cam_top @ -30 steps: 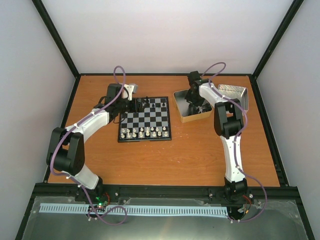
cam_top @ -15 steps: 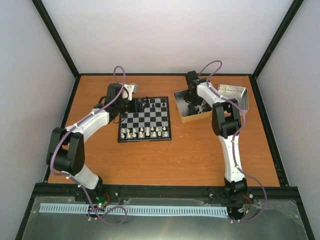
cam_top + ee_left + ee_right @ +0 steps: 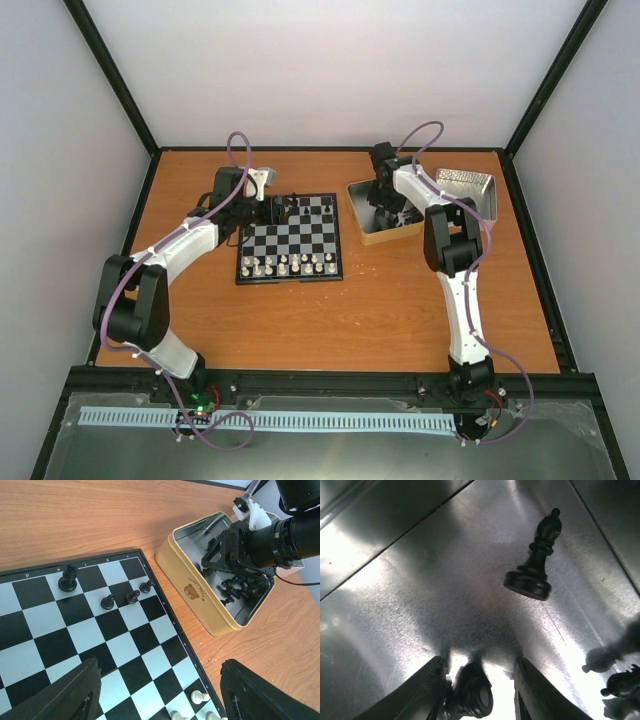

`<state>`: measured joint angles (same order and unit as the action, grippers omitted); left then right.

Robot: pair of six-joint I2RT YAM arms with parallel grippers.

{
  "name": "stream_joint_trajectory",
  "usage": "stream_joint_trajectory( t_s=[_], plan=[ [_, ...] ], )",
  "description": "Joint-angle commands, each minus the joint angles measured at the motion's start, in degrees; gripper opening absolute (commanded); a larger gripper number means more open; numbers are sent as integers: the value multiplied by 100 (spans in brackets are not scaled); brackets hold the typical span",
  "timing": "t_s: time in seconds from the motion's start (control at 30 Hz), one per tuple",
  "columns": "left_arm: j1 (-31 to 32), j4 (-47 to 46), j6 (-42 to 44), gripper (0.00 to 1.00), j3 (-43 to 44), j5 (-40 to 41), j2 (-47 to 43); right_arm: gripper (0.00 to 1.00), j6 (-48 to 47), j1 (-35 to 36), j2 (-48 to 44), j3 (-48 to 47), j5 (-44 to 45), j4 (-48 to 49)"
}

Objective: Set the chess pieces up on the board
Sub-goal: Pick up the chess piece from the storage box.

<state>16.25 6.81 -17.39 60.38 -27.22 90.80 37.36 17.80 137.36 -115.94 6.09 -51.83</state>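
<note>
The board [image 3: 290,238] lies left of centre, and my left gripper [image 3: 160,680] hovers open over its squares [image 3: 75,630] with nothing between the fingers. Near the board's far edge stand a tall black piece [image 3: 68,577] and three black pawns [image 3: 107,602]. My right gripper [image 3: 480,690] is down inside the cream tin [image 3: 190,587], open. A black chess piece [image 3: 472,697] lies on its side between the fingers, against the left one and apart from the right one. A black bishop [image 3: 532,565] lies on the tin floor just ahead. More black pieces [image 3: 620,682] lie at the right.
White pieces [image 3: 290,265] fill the board's near rows. A silver tin tray [image 3: 465,185] sits right of the cream tin [image 3: 378,237]. The left arm [image 3: 190,240] curves along the board's left side. Black frame rails edge the wooden table [image 3: 350,320].
My right gripper's jaws have widened inside the tin, after the arm shifted slightly left. The left arm and the board's pieces have not moved.
</note>
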Motion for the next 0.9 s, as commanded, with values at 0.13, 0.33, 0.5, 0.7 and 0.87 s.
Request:
stream_joint_trajectory(
  t_s=[0.13, 0.33, 0.5, 0.7, 0.87],
  plan=[
    [27, -227, 68, 67, 19, -3, -27, 40, 761, 99, -236, 465, -349, 33],
    [27, -199, 88, 67, 0, -2, -52, 33, 1065, 135, -86, 377, -418, 99],
    [27, -212, 90, 67, -17, 11, -71, 24, 868, 134, 53, 370, -215, 64],
    [32, -235, 61, 67, -17, 13, -63, 12, 597, 131, 47, 414, -123, 169],
    [40, -245, 58, 69, 4, -67, -32, 12, 487, 99, -319, 519, -409, 633]
  ],
)
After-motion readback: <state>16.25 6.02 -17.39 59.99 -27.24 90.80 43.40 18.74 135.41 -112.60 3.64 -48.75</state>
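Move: The piece the right hand is after stands almost between its fingertips near the box floor, about 1 cm back, 1 cm to the left and 1 cm lower. A black bishop lies some 4 cm ahead and 4 cm to the right of this hand; a cluster of black pieces is roughly 7 cm to its right and 2 cm back. From the left hand, the wanted piece is about 28 cm right, 8 cm ahead and 15 cm down. Leftward and slightly back inside the storage box goes the right hand, about 1.5 cm at an almost unchanged height, its wrist rolling some 5 degrees clockwise to bring the fingers round the small black piece. The partly open fingers then close by more than half and pinch the piece between their tips. ##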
